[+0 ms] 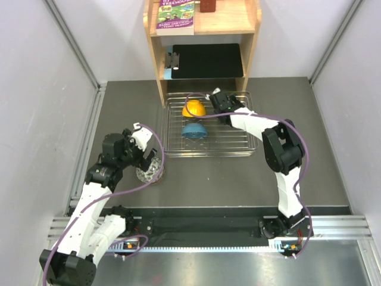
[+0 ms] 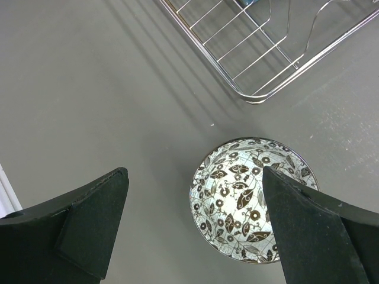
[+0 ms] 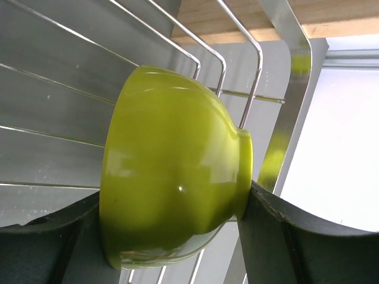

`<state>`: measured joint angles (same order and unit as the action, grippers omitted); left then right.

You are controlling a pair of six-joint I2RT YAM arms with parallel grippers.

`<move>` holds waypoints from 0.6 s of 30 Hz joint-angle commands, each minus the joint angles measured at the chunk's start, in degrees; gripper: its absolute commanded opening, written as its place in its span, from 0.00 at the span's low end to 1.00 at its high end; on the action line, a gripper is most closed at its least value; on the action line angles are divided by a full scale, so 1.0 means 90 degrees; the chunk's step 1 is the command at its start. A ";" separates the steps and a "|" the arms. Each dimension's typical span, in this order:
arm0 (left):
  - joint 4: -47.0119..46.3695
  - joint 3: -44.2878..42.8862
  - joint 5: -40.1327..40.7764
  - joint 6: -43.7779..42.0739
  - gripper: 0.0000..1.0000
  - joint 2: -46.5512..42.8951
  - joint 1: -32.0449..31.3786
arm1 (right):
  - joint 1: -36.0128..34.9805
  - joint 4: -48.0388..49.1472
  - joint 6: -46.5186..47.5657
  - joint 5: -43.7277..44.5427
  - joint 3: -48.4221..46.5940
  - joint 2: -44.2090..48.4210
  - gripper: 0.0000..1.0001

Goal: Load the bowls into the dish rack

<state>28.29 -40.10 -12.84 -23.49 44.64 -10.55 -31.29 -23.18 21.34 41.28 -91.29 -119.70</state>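
The silver wire dish rack [image 1: 238, 146] stands at the middle back of the table. An orange bowl [image 1: 194, 109] and a blue bowl [image 1: 194, 130] stand on edge among its tines. My right gripper [image 1: 216, 106] is over the rack's back part, shut on a lime-green bowl [image 3: 172, 148]. It holds the bowl on its side, one finger at the rim and one at the foot, against the rack wires [image 3: 254, 77]. A white bowl with a dark leaf pattern [image 2: 254, 198] sits upright on the table left of the rack. My left gripper [image 2: 195, 177] hangs open above it, touching nothing.
A wooden shelf unit [image 1: 159, 65] stands right behind the rack, with a book [image 1: 177, 15] on top and a black clipboard [image 1: 208, 59] below. The rack's near corner [image 2: 260, 94] lies close to the patterned bowl. Grey walls close in both sides.
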 commanded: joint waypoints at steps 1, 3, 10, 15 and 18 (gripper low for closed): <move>-0.0058 0.0080 -0.0077 0.0119 0.99 -0.0116 0.0039 | -0.0176 -0.0051 0.0001 -0.0094 -0.0199 -0.0216 0.52; -0.0068 0.0090 -0.0087 0.0129 0.99 -0.0107 0.0049 | -0.0195 -0.0061 0.0011 -0.0104 -0.0218 -0.0235 0.62; -0.0058 0.0061 -0.0097 0.0139 0.99 -0.0107 0.0049 | -0.0244 -0.0159 0.0031 -0.0182 -0.0267 -0.0274 0.82; -0.0058 0.0070 -0.0106 0.0158 0.99 -0.0117 0.0049 | -0.0264 -0.0237 0.0051 -0.0357 -0.0306 -0.0245 0.93; -0.0058 0.0061 -0.0106 0.0168 0.99 -0.0107 0.0058 | -0.0264 -0.0334 0.0041 -0.0562 -0.0326 -0.0167 0.95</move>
<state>28.29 -39.83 -13.02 -23.24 44.60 -10.48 -33.30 -24.32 22.48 40.12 -91.94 -121.56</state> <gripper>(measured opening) 0.991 0.933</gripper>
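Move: The right hand holds the green bowl on edge in the far right part of the dish rack, foot facing away; its middle is about 3 cm to the hand's left, 1 cm ahead and 2 cm lower. The yellow bowl stands some 14 cm to that hand's left and 2 cm back, the blue bowl 14 cm left and 11 cm back, both about 3 cm lower. From the idle left hand, the green bowl lies roughly 21 cm ahead, 30 cm right and 9 cm lower. Pinched at first across foot and rim, the green bowl is let go: the right fingers hold briefly, then spread from about two-thirds to almost wide open. The hand drifts about 2 cm left, towards the yellow bowl, and some 1.5 cm down, its attitude barely changing. ##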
